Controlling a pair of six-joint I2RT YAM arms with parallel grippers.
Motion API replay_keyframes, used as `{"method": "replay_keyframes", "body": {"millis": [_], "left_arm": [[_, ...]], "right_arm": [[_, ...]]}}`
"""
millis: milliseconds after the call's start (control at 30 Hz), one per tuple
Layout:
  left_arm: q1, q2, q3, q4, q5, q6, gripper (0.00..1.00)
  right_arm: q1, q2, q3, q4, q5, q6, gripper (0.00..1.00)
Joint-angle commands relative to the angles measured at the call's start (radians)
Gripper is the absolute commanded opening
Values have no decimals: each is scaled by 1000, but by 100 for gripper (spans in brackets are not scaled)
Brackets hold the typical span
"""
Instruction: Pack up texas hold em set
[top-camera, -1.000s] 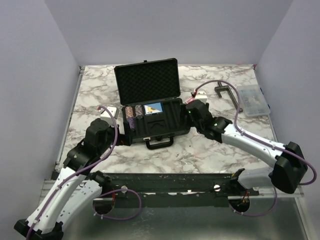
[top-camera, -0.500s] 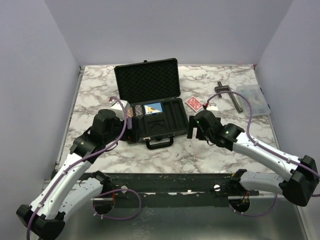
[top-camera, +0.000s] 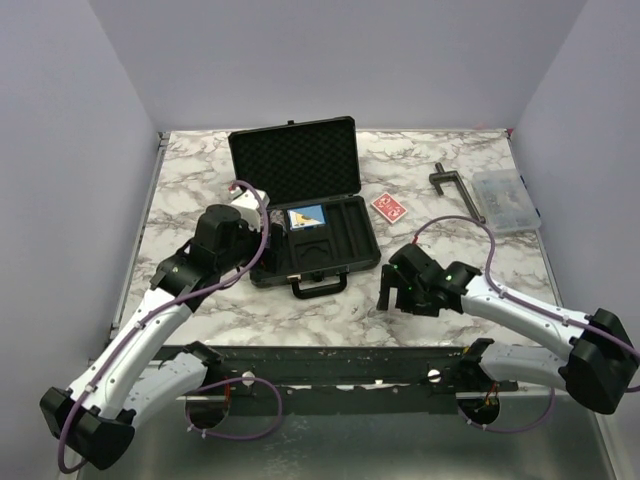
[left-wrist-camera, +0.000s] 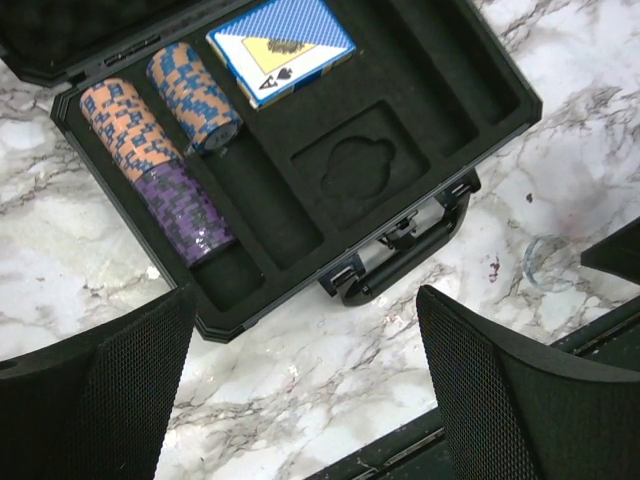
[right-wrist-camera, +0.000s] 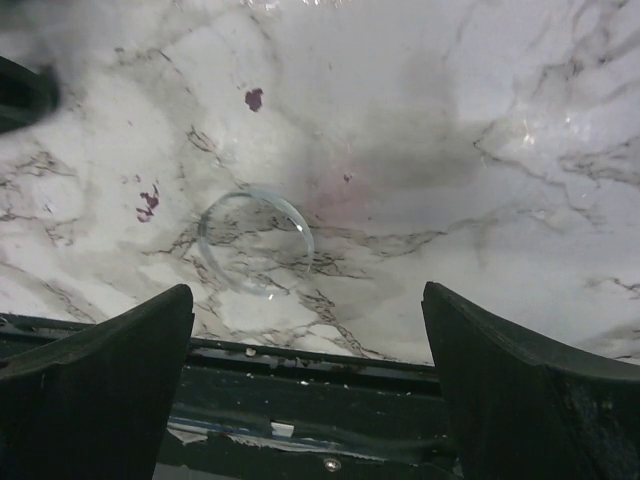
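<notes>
The black case (top-camera: 318, 248) lies open in the middle of the table, its foam lid (top-camera: 295, 164) standing up at the back. Its tray (left-wrist-camera: 330, 165) holds a blue card deck (left-wrist-camera: 283, 36), an orange chip stack (left-wrist-camera: 122, 122), a blue one (left-wrist-camera: 194, 93) and a purple one (left-wrist-camera: 190, 215); the handle (left-wrist-camera: 412, 252) faces the near edge. A red card deck (top-camera: 388, 207) lies on the marble right of the case. My left gripper (top-camera: 262, 243) (left-wrist-camera: 305, 400) hovers open over the case's front left corner, holding nothing. My right gripper (top-camera: 385, 290) (right-wrist-camera: 305, 390) hangs open and empty near the front edge.
A dark T-shaped tool (top-camera: 456, 190) and a clear compartment box (top-camera: 506, 200) sit at the back right. A clear round disc (right-wrist-camera: 255, 241) lies on the marble just ahead of the right fingers. The table's metal front rail (right-wrist-camera: 320, 400) runs below them.
The right arm pulled back from the case's right side toward the near edge, jaws widening, uncovering the red deck on the table. The left arm moved forward to the case's left side.
</notes>
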Motion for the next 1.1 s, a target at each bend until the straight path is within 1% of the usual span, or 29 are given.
{"method": "replay_keyframes", "body": {"millis": [0,133,233,300,467,500,833,867,1067], "left_arm": [[1,-60,-45,20,-46,15,90],[1,-85,-57,21,-46,15,90],[1,-89,-60,20,-71,14,90],[1,-93,-63,20,-69,12,90],[1,-104,-66,20,-74,11,90],[1,-105,-67,20,-75,11,90],[1,-113,-71,20,-74,10,90],[1,-113,-71,20,-75,10,90],[1,-117,-71,20,-76,10,90]], "right_arm": [[6,-16,-29,-23,-85,51,100],[9,38,-23,-9,-103,33,100],[19,85,-7,6,-103,25,99],[26,111,3,8,-100,19,95],[38,156,21,23,-100,18,90],[41,164,23,28,-102,17,88],[91,267,80,34,-69,15,87],[96,275,85,35,-69,13,84],[129,332,113,33,-51,8,75]]}}
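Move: The clear disc on the bare table lies about 6 cm to the right hand's left, some 1 cm ahead and 5 cm below. The case handle stands roughly 9 cm farther left than the disc and 5 cm farther out; the red card deck lies about 24 cm beyond the disc and 7 cm to the disc's right. From the left hand, the disc is some 15 cm right, 13 cm back and 20 cm below. Right hand sinks about 4 cm, easing back, then left towards the clear disc, fingers tipping steeper and narrowing slightly. ##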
